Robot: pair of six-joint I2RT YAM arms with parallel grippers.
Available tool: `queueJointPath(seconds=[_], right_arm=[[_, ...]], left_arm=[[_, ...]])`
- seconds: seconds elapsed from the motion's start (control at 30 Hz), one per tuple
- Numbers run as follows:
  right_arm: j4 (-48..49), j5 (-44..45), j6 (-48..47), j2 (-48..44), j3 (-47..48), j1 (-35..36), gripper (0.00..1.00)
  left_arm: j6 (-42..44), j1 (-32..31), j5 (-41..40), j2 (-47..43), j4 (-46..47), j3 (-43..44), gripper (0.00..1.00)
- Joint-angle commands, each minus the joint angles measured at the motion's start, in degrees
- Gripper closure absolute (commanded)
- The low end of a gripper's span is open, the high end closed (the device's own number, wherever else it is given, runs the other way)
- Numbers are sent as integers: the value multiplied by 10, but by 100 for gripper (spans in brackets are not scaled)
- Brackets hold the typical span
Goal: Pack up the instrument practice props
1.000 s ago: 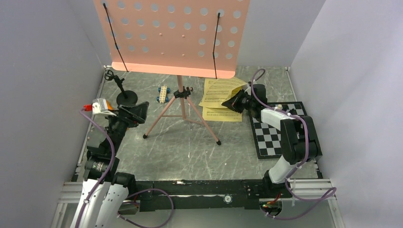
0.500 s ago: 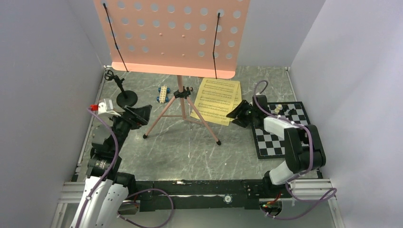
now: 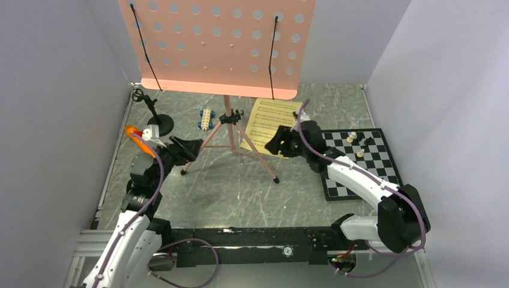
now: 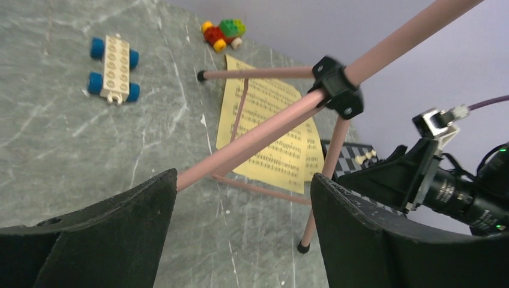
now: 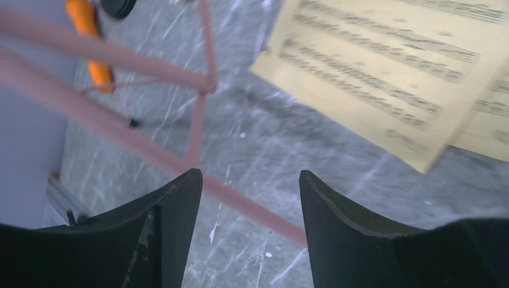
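Note:
The tall pink perforated music stand [image 3: 222,48] rises on its tripod [image 3: 231,135] at mid-table. Yellow sheet-music pages [image 3: 267,123] lie flat just right of it, also in the right wrist view [image 5: 384,72]. The small black mic stand [image 3: 159,124] is at the back left. My left gripper [image 3: 189,147] is open beside the tripod's left leg; that leg [image 4: 264,135] runs past its left finger, ungripped. My right gripper [image 3: 275,146] is open and empty near the right leg [image 5: 252,207]. I cannot identify the orange piece [image 3: 139,141] by my left wrist.
A black-and-white chessboard [image 3: 360,171] with a few pieces lies at the right. A white block car with blue wheels [image 3: 206,119] sits behind the tripod, and a colourful one [image 4: 223,34] further back. Grey walls close in three sides.
My right gripper opened and let go of the yellow pages, which now lie flat, then swung left toward the tripod. My left gripper moved right toward the tripod's left leg.

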Motion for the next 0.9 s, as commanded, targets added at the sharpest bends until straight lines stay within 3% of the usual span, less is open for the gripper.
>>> queueJointPath(seconds=[0.0,0.13,0.43,0.6,0.87], right_arm=[[86,49,-90,10,18,69,35],[134,58,-128,23,8,104,33],[144,78,-187,83,0,150,33],[155,94,-194,92,-17,184,50],[167,126,-182,74,-47,248,66]], left_arm=[[7,-11,57,31,109,-21,15],[29,-28,40,22,98,-20,15],[38,-36,27,10,77,-24,13],[37,-39,28,21,82,-16,13],[38,-43,18,27,87,1,13]])
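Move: To the right hand's left by about 9 cm, some 4 cm back and 4 cm lower, is the stretch of the music stand's right leg it is going for. That leg's rubber foot is 8 cm back, 3 cm left and 12 cm below the hand; the music sheets lie about 14 cm ahead, 3 cm left and 12 cm below. For the left hand, the stand's left leg lies roughly 3 cm ahead, 6 cm right, 12 cm below; the right leg is level with it fore-and-aft, 29 cm right, 15 cm below. Sweeping left about 8 cm towards the stand's right leg, the right hand then sinks 5 cm, easing back some 4 cm overall. Its wrist swings counter-clockwise and the fingertips lift towards level, some 30 degrees in all, while the fingers close by nearly half around the leg. The open left hand slides about 3 cm right towards the stand, dipping and partly rising again on the way. ##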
